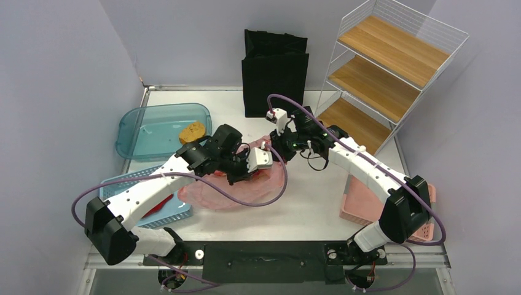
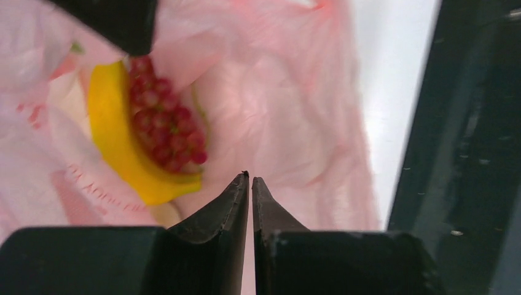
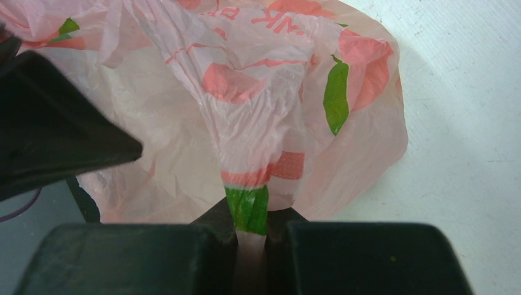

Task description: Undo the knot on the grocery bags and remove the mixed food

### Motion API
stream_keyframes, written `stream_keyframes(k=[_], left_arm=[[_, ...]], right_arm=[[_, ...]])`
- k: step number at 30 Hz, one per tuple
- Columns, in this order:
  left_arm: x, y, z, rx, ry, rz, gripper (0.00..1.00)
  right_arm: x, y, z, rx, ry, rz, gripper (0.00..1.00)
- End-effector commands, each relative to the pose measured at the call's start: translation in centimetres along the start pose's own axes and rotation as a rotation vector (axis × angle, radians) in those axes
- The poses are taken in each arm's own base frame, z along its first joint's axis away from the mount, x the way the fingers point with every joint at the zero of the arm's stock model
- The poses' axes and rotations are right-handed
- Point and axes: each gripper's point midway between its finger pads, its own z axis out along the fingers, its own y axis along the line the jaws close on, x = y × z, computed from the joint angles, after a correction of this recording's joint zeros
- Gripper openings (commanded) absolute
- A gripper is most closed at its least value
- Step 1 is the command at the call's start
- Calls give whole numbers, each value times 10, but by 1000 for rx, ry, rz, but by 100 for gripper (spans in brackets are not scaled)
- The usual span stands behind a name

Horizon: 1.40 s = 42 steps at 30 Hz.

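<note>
A pink grocery bag (image 1: 215,193) lies crumpled mid-table between both arms. My left gripper (image 1: 241,177) points down into it. In the left wrist view its fingertips (image 2: 250,178) are shut to a hairline slit with nothing visible between them, just short of a yellow banana (image 2: 117,150) and a red fruit cluster (image 2: 166,129) lying in the bag's open mouth. My right gripper (image 1: 274,147) (image 3: 250,215) is shut on a bunched strip of the bag (image 3: 249,153) with a green print, pulling it taut. No knot shows in any view.
A black tote (image 1: 274,74) stands at the back, and a wire shelf with wooden boards (image 1: 381,74) at the back right. A teal tub (image 1: 161,129) holding a brown item sits at left, a blue basket (image 1: 153,206) at near left and a pink basket (image 1: 368,206) at near right.
</note>
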Motion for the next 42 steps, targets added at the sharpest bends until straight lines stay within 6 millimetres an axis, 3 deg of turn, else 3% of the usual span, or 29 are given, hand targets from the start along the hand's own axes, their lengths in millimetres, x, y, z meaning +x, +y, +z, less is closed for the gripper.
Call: stream_keyframes(k=[1, 2, 7, 9, 12, 18, 21, 28, 42], left_arm=[[16, 59, -12, -251, 53, 69, 5], [33, 67, -12, -277, 99, 95, 5], [101, 132, -48, -507, 261, 142, 5], [112, 143, -58, -550, 299, 164, 5], [106, 130, -59, -491, 260, 173, 6], [64, 79, -41, -237, 53, 184, 14], [64, 75, -30, -226, 56, 206, 17], [80, 98, -11, -284, 125, 270, 40], [133, 132, 23, -359, 315, 350, 61]], right_arm=[[-10, 8, -9, -12, -48, -50, 0], [-9, 9, -10, -15, -47, -49, 0], [-7, 10, -11, -23, -41, -52, 0], [-7, 10, -11, -27, -41, -50, 0], [-8, 10, -11, -30, -42, -50, 0], [-14, 9, -8, -36, -44, -41, 0], [-15, 9, -6, -38, -44, -32, 0], [-16, 9, -4, -41, -44, -21, 0], [-20, 4, 4, -48, -33, -5, 0]])
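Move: The white mushroom in the open bag lies about 11 cm ahead of the left hand, 9 cm to its left and 14 cm below. The banana, at much the same depth, is some 13 cm ahead and level sideways; the grapes are about 10 cm ahead and 2 cm to the right. From the right hand, which holds the bag's rim, the mushroom is roughly 18 cm left, 5 cm ahead and 15 cm down. The right hand keeps the bag's rim pinched and all but still. With closed fingers the left sweeps forward, left and a little down, about 18 cm, across the bag's mouth, eases back to the right and slightly up, then opens to over half and sinks some 6 cm towards the mushroom, its fingers now tilted more steeply down. ##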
